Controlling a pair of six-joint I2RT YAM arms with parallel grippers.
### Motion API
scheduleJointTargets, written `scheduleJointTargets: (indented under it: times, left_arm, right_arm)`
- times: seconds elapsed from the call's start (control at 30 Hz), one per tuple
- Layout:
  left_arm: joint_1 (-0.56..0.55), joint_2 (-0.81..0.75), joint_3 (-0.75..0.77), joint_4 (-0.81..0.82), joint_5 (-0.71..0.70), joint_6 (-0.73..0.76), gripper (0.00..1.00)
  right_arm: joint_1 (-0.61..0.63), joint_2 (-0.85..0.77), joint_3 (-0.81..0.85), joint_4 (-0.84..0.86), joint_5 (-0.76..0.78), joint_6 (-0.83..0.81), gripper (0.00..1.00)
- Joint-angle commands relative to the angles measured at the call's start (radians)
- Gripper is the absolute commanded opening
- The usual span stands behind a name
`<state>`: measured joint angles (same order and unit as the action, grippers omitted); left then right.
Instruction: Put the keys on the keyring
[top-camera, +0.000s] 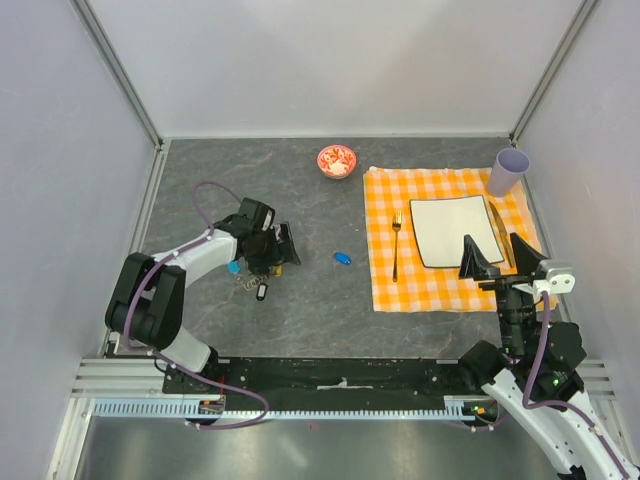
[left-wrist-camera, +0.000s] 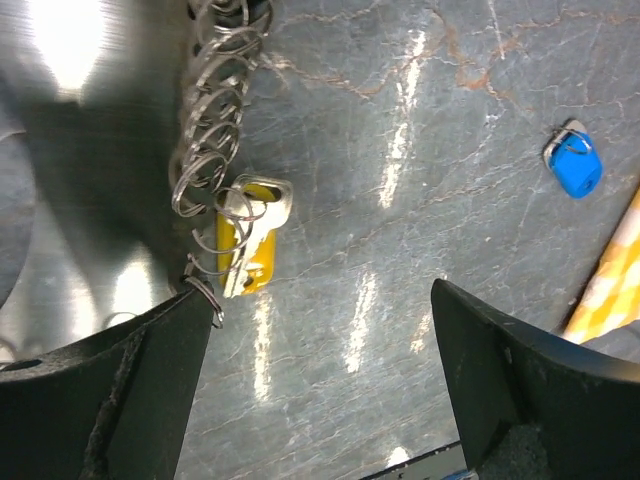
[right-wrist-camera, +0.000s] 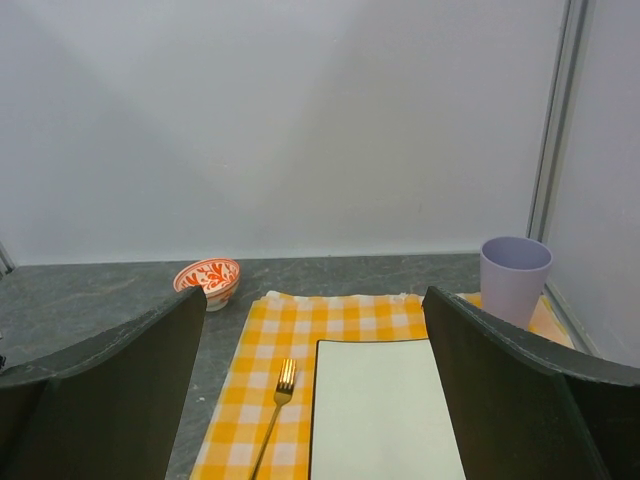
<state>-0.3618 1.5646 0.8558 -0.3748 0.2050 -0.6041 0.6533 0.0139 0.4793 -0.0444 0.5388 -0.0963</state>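
Observation:
A bunch of keys (top-camera: 256, 282) lies on the grey table by my left gripper (top-camera: 278, 250); a black-headed key (top-camera: 263, 290) shows at its near end. A light-blue piece of the keyring (top-camera: 233, 267) shows beside the left arm. In the left wrist view, a string of small metal rings (left-wrist-camera: 205, 130) leads to a yellow-headed key (left-wrist-camera: 250, 235). A wire ring touches my left fingertip (left-wrist-camera: 190, 310). The left gripper (left-wrist-camera: 320, 400) is open and empty low over the keys. A blue-headed key (top-camera: 342, 258) lies alone to the right, also in the left wrist view (left-wrist-camera: 573, 165). My right gripper (top-camera: 495, 262) is open and empty, held above the placemat (right-wrist-camera: 315, 400).
An orange checked placemat (top-camera: 385, 290) holds a white square plate (top-camera: 450, 232), a gold fork (top-camera: 397, 245) and a knife. A lilac cup (top-camera: 510, 170) stands at its far right corner. A red-and-white bowl (top-camera: 336, 160) stands at the back.

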Motion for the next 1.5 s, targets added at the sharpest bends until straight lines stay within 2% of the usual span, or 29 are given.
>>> scheduleJointTargets:
  times: [0.0,0.23,0.3,0.4,0.57,0.67,0.7,0.8,1.03,1.13,1.3,1.47]
  left_arm:
    - [-0.005,-0.058,0.077,-0.111,-0.120,0.041,0.95]
    - [-0.005,-0.064,0.189,-0.256,-0.343,0.201,0.88]
    - [-0.005,-0.064,0.193,-0.262,-0.343,0.243,0.82]
    - [-0.006,-0.055,0.210,-0.283,-0.319,0.358,0.80]
    - [-0.005,0.001,0.238,-0.352,-0.372,0.501,0.74]
    - [-0.006,0.037,0.233,-0.372,-0.356,0.491,0.65]
    - [-0.008,0.047,0.230,-0.375,-0.331,0.489,0.54]
    - [-0.017,0.069,0.220,-0.375,-0.283,0.465,0.52]
    - [-0.029,0.087,0.241,-0.349,-0.299,0.517,0.50]
    - [-0.057,0.115,0.232,-0.358,-0.352,0.538,0.50]
    - [-0.104,0.124,0.223,-0.385,-0.406,0.455,0.49]
    - [-0.111,0.036,0.207,-0.349,-0.415,0.311,0.48]
  right_arm:
    - [0.008,-0.009,0.008,0.005,0.016,-0.016,0.98]
    - [0.008,-0.009,0.007,0.005,0.018,-0.017,0.98]
    - [0.008,-0.009,0.007,0.006,0.020,-0.020,0.98]
    - [0.008,-0.009,0.007,0.005,0.020,-0.019,0.98]
    - [0.008,-0.008,0.008,0.005,0.018,-0.016,0.98]
    - [0.009,-0.009,0.008,0.003,0.020,-0.017,0.98]
    - [0.008,-0.009,0.008,0.002,0.020,-0.017,0.98]
    - [0.006,-0.009,0.008,0.003,0.018,-0.016,0.98]
    - [0.009,-0.009,0.010,0.003,0.018,-0.014,0.98]
    - [0.008,-0.009,0.010,0.001,0.020,-0.016,0.98]
    - [0.009,-0.009,0.007,0.003,0.020,-0.016,0.98]
    - [0.011,-0.009,0.007,0.003,0.020,-0.016,0.98]
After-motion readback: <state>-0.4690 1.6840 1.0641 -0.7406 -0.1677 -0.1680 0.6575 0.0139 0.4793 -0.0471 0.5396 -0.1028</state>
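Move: The left hand, low over the table with its fingers wide open, has the keyring's cluster of small rings about 6 cm to its left, roughly 1 cm back and 2 cm below. The key with the yellow head lies some 3 cm ahead and 2 cm left, the black key about 5 cm left and 2 cm back, and the keyring's blue handle roughly 14 cm left and 4 cm ahead. From the right hand the ring cluster is about 56 cm left, 7 cm ahead and 32 cm below. The left hand lifts about 4 cm clear of the keyring's edge while swinging left and slightly forward, then draws back and sinks to its old height by the ring cluster, near the black key, ending between 5 and 6 cm left of where it began. On the way it rolls its left side up by some 30 degrees, bringing the right-leaning fingers closer to upright, twists clockwise, and narrows the fingers from wide to half open without shutting on anything. ##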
